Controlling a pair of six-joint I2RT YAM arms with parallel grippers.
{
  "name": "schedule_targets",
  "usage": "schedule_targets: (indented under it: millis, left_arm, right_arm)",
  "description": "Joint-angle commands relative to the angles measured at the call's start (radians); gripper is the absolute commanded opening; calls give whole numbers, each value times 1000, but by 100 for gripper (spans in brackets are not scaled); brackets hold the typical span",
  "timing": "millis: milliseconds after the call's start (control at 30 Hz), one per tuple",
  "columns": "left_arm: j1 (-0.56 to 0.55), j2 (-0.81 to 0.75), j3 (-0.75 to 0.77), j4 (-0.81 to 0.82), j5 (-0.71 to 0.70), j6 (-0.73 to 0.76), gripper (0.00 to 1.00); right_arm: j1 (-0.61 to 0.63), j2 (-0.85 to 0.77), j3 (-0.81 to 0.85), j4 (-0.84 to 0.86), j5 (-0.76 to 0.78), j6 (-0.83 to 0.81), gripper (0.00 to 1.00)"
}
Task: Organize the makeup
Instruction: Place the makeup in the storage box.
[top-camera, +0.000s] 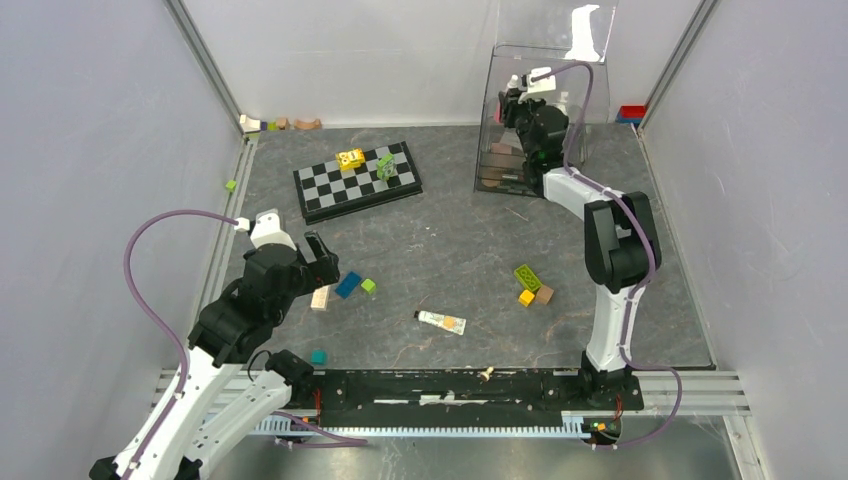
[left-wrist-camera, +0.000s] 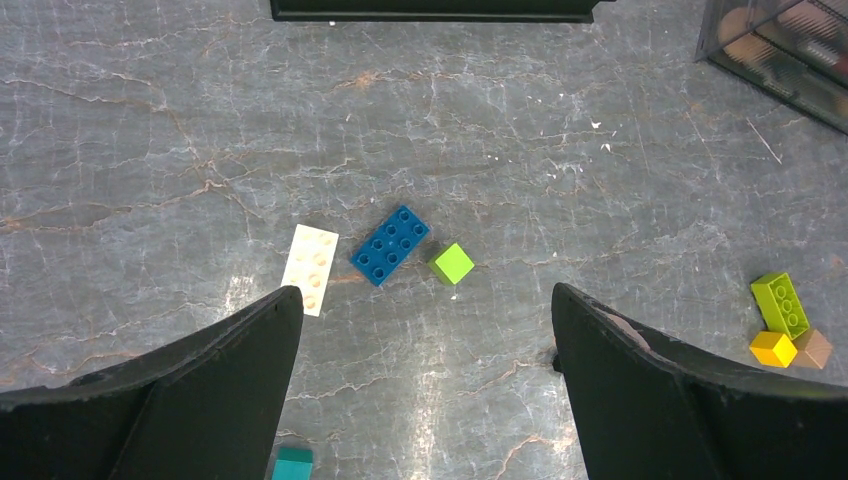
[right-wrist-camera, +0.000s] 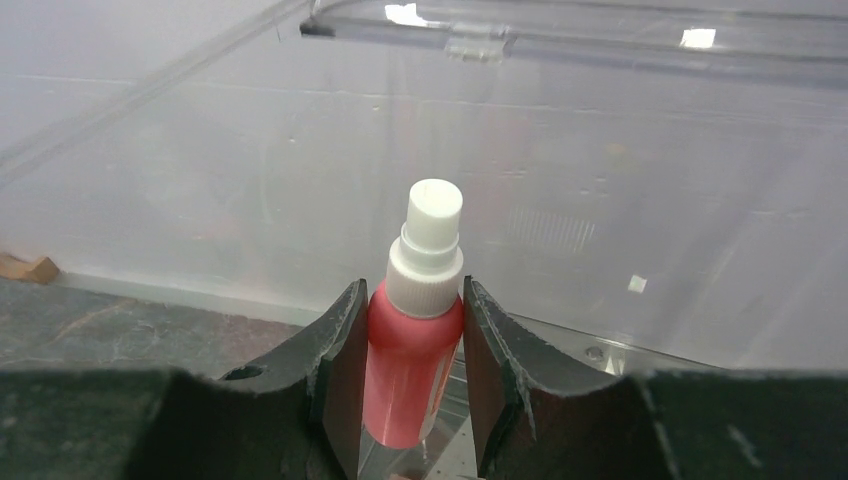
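A pink bottle (right-wrist-camera: 412, 365) with a white cap stands upright between the fingers of my right gripper (right-wrist-camera: 412, 300), which is shut on it. That gripper (top-camera: 520, 100) is at the back right, at the clear organizer box (top-camera: 497, 70), and the box's clear wall fills the right wrist view. Brown and pink makeup pieces (top-camera: 497, 165) lie in the box's bottom. A cream tube (top-camera: 441, 321) lies on the table near the front middle. My left gripper (top-camera: 318, 255) hovers open over the table's left side, with nothing between its fingers (left-wrist-camera: 250, 340).
A black-and-white chessboard (top-camera: 357, 181) with toy blocks on it lies at the back middle. Under the left gripper lie a blue block (left-wrist-camera: 390, 245), a lime cube (left-wrist-camera: 452, 264) and a cream block (left-wrist-camera: 311, 268). More blocks (top-camera: 530, 283) sit right of centre.
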Motion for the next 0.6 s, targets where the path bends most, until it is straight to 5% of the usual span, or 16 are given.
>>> schedule_targets:
  millis: [0,367,567]
  left_arm:
    - [6,5,1,31,-16,39,100]
    - [8,18,2,29,-20,38,100]
    - [13,23,2,30,-19,39,100]
  right_arm:
    - [-4,53,50,157,-32,-36,0]
    - [-11,150,78,224,-38,-82,2]
    - [-10,163,81,212,-29,-111,14]
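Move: Held upright in the right hand, the pink spray bottle is bound for the rear-left spot on the upper compartment floor of the storage box, roughly 12 cm below that hand and 2 cm ahead. The storage box's middle lies about 7 cm to the hand's right, 3 cm back and 12 cm down; the chessboard, some 33 cm left, 8 cm back and 22 cm below. From the left hand the rear-left spot is about 40 cm ahead, 35 cm right and 8 cm lower. Lowering the pink spray bottle into the open storage box, the right hand sinks about 5 cm towards the compartment floor while edging some 2 cm forward to the back wall, then slows almost to a stop. The fingers keep their grip around the bottle's body and the wrist holds nearly level, so the white cap stays up. ##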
